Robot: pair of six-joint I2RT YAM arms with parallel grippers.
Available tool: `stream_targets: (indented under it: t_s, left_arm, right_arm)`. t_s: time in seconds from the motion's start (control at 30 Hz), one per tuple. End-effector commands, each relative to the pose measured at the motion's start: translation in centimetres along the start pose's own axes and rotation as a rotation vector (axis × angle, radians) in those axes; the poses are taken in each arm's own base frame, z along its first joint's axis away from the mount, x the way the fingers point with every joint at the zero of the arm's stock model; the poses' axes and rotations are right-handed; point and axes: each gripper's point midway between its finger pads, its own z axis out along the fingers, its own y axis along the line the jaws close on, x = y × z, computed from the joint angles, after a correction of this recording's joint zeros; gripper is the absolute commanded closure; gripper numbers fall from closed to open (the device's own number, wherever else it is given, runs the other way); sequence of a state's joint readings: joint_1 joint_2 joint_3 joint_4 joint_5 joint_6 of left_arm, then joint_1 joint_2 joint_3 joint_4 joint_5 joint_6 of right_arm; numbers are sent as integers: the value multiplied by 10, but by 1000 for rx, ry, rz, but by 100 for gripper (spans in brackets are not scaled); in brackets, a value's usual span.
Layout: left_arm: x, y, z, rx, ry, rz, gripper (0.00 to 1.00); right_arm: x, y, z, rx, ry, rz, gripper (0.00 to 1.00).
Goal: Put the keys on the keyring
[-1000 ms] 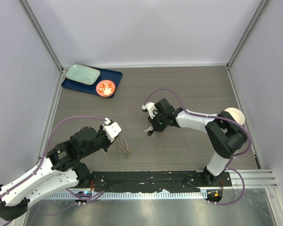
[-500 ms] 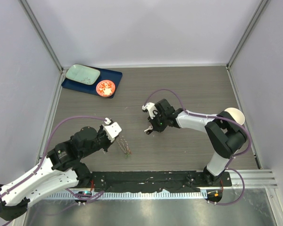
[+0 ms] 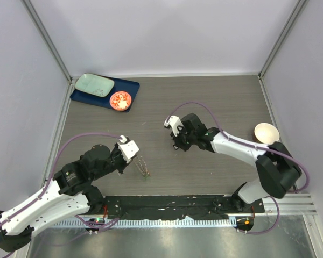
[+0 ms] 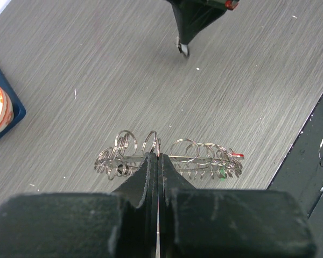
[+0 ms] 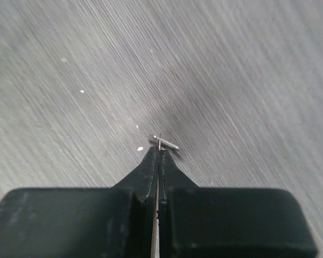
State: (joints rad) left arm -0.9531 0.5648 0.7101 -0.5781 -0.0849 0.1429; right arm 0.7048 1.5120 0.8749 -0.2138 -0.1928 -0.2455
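Observation:
The keyring (image 4: 172,158) is a grey wire ring fringed with small metal loops and keys, seen edge-on in the left wrist view. A red bit (image 4: 236,155) and a green bit (image 4: 223,172) sit at its right end. My left gripper (image 4: 158,156) is shut on the ring's near rim and holds it upright well above the table (image 3: 215,102); in the top view the ring (image 3: 144,167) hangs off the left gripper (image 3: 137,163). My right gripper (image 3: 176,145) is shut on a tiny metal key (image 5: 166,143) near the table's middle; the key's colour does not show.
A blue tray (image 3: 130,86) at the back left holds a pale green plate (image 3: 94,84) and an orange-red dish (image 3: 120,100). A white bowl (image 3: 265,131) stands at the right. A black rail (image 3: 167,204) runs along the near edge. Walls close three sides.
My right arm swung its elbow to the right, uncovering the white bowl, and its gripper shifted slightly right and back with the key. My left gripper and the ring barely moved.

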Motion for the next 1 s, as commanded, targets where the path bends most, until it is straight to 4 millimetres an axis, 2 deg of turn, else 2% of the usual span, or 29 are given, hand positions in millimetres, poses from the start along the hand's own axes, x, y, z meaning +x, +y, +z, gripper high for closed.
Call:
stream_targets:
  t_s: [0.0,0.03,0.2,0.23,0.47,0.67,0.83,0.97]
  left_arm:
    - [-33,-4,-1,48,-138,58,100]
    - [-36,-9,-1,74,-152,69,100]
    - [-52,-28,5,190,-236,141,100]
    - [-54,-36,7,236,-249,158,100]
    - [-68,-53,20,331,-296,174,100]
    - [-84,-55,33,350,-334,197,100]
    - [-94,-57,50,354,-367,229,100]
    - [-93,-56,59,342,-382,249,100]
  right_arm:
    - [-43,8,-36,30,-147,-97,99]
    - [-45,19,-40,14,-147,-127,99]
    - [-63,38,-71,27,-234,-247,99]
    - [-73,42,-85,30,-289,-263,99]
    - [-94,72,-131,-10,-468,-360,99]
    - [-96,84,-149,-16,-504,-405,99]
    - [-90,93,-150,-31,-484,-429,99]
    - [-82,94,-150,-16,-436,-450,99]
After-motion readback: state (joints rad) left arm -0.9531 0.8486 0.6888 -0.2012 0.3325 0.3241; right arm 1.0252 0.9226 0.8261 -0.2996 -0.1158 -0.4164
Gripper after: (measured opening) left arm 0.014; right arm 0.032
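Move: The black key, already pinched in the right fingertips just off the table, lies about 8 cm ahead of the left hand, 16 to its right and 14 below. From the right hand, the middle of the keyring hanging in the left fingers is some 10 cm back, 14 left and 10 up. The red key at the ring's low end is about 12 back, 12 left and 7 up. Right hand raises the black key about 16 cm and back towards the keyring, which the left brings 10 right. ##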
